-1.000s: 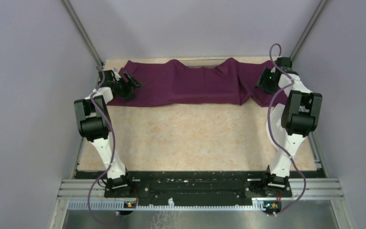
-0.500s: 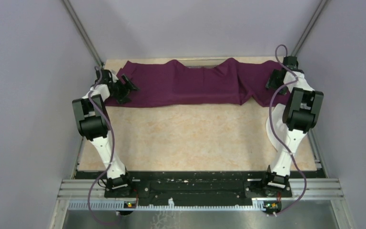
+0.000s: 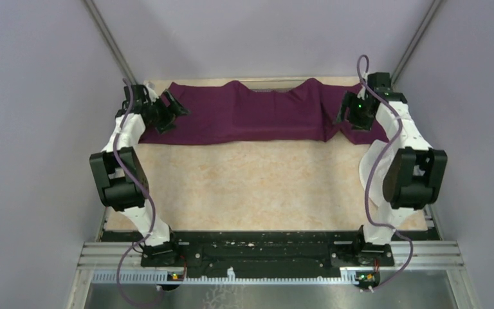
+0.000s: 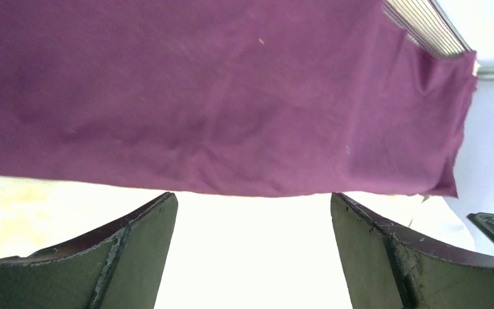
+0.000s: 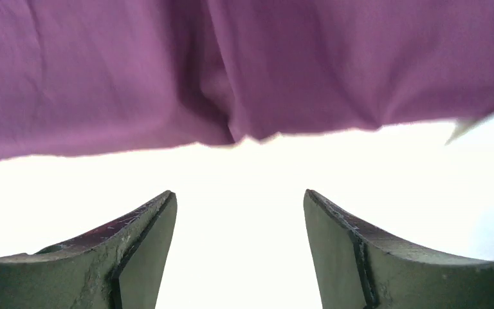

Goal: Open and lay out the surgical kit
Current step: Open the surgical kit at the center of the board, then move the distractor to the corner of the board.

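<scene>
Of the surgical kit I see only its dark purple cloth wrap point(image 3: 257, 116), spread in a long wrinkled band along the far edge of the table. My left gripper point(image 3: 172, 109) hovers at the wrap's left end, open, with nothing between its fingers. In the left wrist view the wrap point(image 4: 231, 96) hangs just beyond the open left gripper point(image 4: 251, 196). My right gripper point(image 3: 345, 116) is over the wrap's right end, also open and empty. The right wrist view shows a folded edge of the wrap point(image 5: 296, 64) ahead of the right gripper point(image 5: 238, 193).
The beige tabletop point(image 3: 257, 187) stretches bare from the wrap to the arm bases, except for a white item at the right. A ribbed metal rail point(image 4: 424, 29) runs along the far edge behind the wrap. Lilac walls and slanted frame posts point(image 3: 112, 45) close in both sides.
The right gripper rose over the wrap's right end and its jaws widened. The left gripper rose and opened a little more.
</scene>
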You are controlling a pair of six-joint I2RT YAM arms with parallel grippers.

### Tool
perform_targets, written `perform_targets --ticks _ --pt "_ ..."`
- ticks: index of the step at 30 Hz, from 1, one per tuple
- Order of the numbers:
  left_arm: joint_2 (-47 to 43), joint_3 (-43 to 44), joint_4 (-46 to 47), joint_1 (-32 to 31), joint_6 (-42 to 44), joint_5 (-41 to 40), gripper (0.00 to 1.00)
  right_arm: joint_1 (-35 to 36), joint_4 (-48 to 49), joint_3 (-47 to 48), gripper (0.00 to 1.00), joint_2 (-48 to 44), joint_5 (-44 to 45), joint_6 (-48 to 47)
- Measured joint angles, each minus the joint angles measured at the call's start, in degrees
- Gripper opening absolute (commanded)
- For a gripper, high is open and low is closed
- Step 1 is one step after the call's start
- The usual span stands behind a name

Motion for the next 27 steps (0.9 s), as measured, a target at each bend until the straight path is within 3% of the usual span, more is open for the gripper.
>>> perform_targets --ticks 5,8,12,27 --pt "-6.1 -4.7 0.4 -4.2 -1.6 1.0 0.96 -3.2 -0.7 -12.5 0.69 -10.4 -0.4 -0.3" --pt "-8.3 -7.6 0.9 -8.7 -2.3 1.1 0.96 -5.8 0.0 -18.7 0.57 -12.9 0.1 -0.3" --pt "-10.3 -11.4 1.2 -14.6 -2.9 1.9 0.96 -7.0 1.1 -23.3 0.48 -12.7 1.2 0.0" --pt "-16.5 -14.0 -1.7 -17.9 -1.5 1.6 0.97 -7.6 11.7 -28.5 0.51 -6.3 10.1 5.9"
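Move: From the right hand, the middle of the white cloth lies about 17 cm back and 13 cm to the right, some 12 cm below. The surgical kit's unfolded right flap is centred roughly 9 cm ahead and 8 cm to the right, and its pointed front fold sits level with the hand, 6 cm to the left; both are some 13 cm below. For the left hand, the white cloth is about 19 cm back and 76 cm to the right. Empty, the right hand draws back about 10 cm off the kit's right flap, then sinks some 11 cm while edging right, its fingers tipping further down, turning clockwise and narrowing to about half open, until they come low over the board beside the white cloth's left edge. The left hand meanwhile swings right about 14 cm and back 10 cm over the kit's front edge towards the middle, staying high and wide open and turning nearly 20 degrees clockwise. ##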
